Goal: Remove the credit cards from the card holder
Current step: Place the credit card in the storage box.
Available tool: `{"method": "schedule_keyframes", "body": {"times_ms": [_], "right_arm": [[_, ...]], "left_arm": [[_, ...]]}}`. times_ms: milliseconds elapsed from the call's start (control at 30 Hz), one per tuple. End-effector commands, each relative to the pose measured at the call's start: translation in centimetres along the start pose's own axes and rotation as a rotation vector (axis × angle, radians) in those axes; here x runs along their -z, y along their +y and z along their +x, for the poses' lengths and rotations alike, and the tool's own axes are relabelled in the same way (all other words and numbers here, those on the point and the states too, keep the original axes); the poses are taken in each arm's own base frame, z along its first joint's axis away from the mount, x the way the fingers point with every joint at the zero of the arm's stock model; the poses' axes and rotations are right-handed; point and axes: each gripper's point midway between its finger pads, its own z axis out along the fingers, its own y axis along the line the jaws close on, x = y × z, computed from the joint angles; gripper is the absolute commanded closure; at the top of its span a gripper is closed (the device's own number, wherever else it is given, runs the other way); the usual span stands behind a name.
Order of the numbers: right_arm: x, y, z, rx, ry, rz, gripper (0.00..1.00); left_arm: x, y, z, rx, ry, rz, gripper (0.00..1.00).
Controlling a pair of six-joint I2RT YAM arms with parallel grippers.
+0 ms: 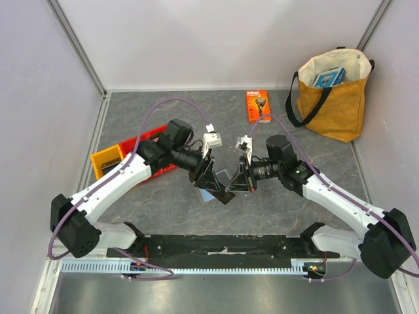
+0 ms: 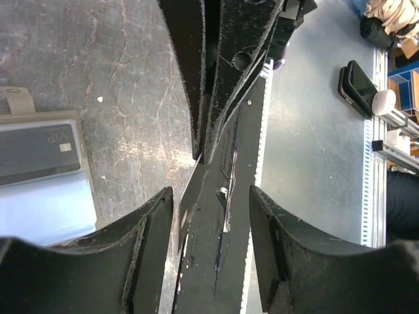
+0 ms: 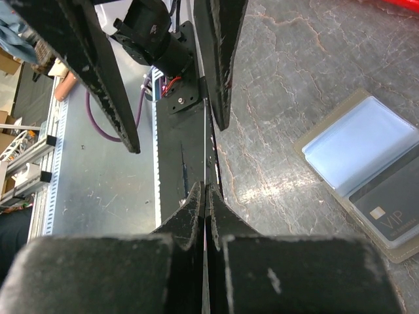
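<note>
The grey card holder (image 2: 46, 196) lies open on the table, its light blue inside facing up, with a blackish credit card (image 2: 39, 152) marked VIP in one pocket. It also shows in the right wrist view as the card holder (image 3: 359, 147) with that card (image 3: 386, 212), and from above it is a blue patch (image 1: 211, 194) under the grippers. My right gripper (image 3: 206, 188) is shut on another thin credit card (image 3: 206, 147), seen edge-on, and holds it above the table. My left gripper (image 2: 211, 196) faces it, open, with a finger on each side of that card (image 2: 191, 210) and a gap on both sides.
An orange razor package (image 1: 258, 105) lies at the back. A tan bag (image 1: 334, 98) stands at the back right. Red (image 1: 145, 139) and yellow (image 1: 107, 161) bins sit at the left, by the left arm. A black base plate (image 1: 222, 245) runs along the near edge.
</note>
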Motion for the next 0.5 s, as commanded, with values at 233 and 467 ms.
{"method": "schedule_keyframes", "body": {"times_ms": [233, 467], "right_arm": [[0.0, 0.9, -1.9, 0.069, -0.033, -0.022, 1.00], [0.0, -0.2, -2.4, 0.054, -0.059, 0.044, 0.88]], "left_arm": [[-0.5, 0.0, 0.6, -0.061, 0.041, -0.007, 0.80], [0.0, 2.0, 0.2, -0.048, 0.002, -0.152, 0.98]]}}
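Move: The black credit card, still pinched in the right gripper, already reaches between your parted left fingers: its middle is about 2 cm to the left hand's right, 1 cm back and 1 cm lower. From the right hand, the card's middle is some 2 cm left, 1 cm back and 1 cm lower. The open card holder lies on the table roughly 6 cm ahead of the left hand, level sideways, 16 cm below; the red tray stands about 17 cm ahead, 17 cm left and 15 cm below. Shut the half-open left fingers on the free end of the card, sinking the hand about 1.5 cm as they close and letting it drift under 1 cm back, then forward again. Hold the right gripper in place, fingers still shut on the opposite end, so that both hands pinch the card at the finish. ##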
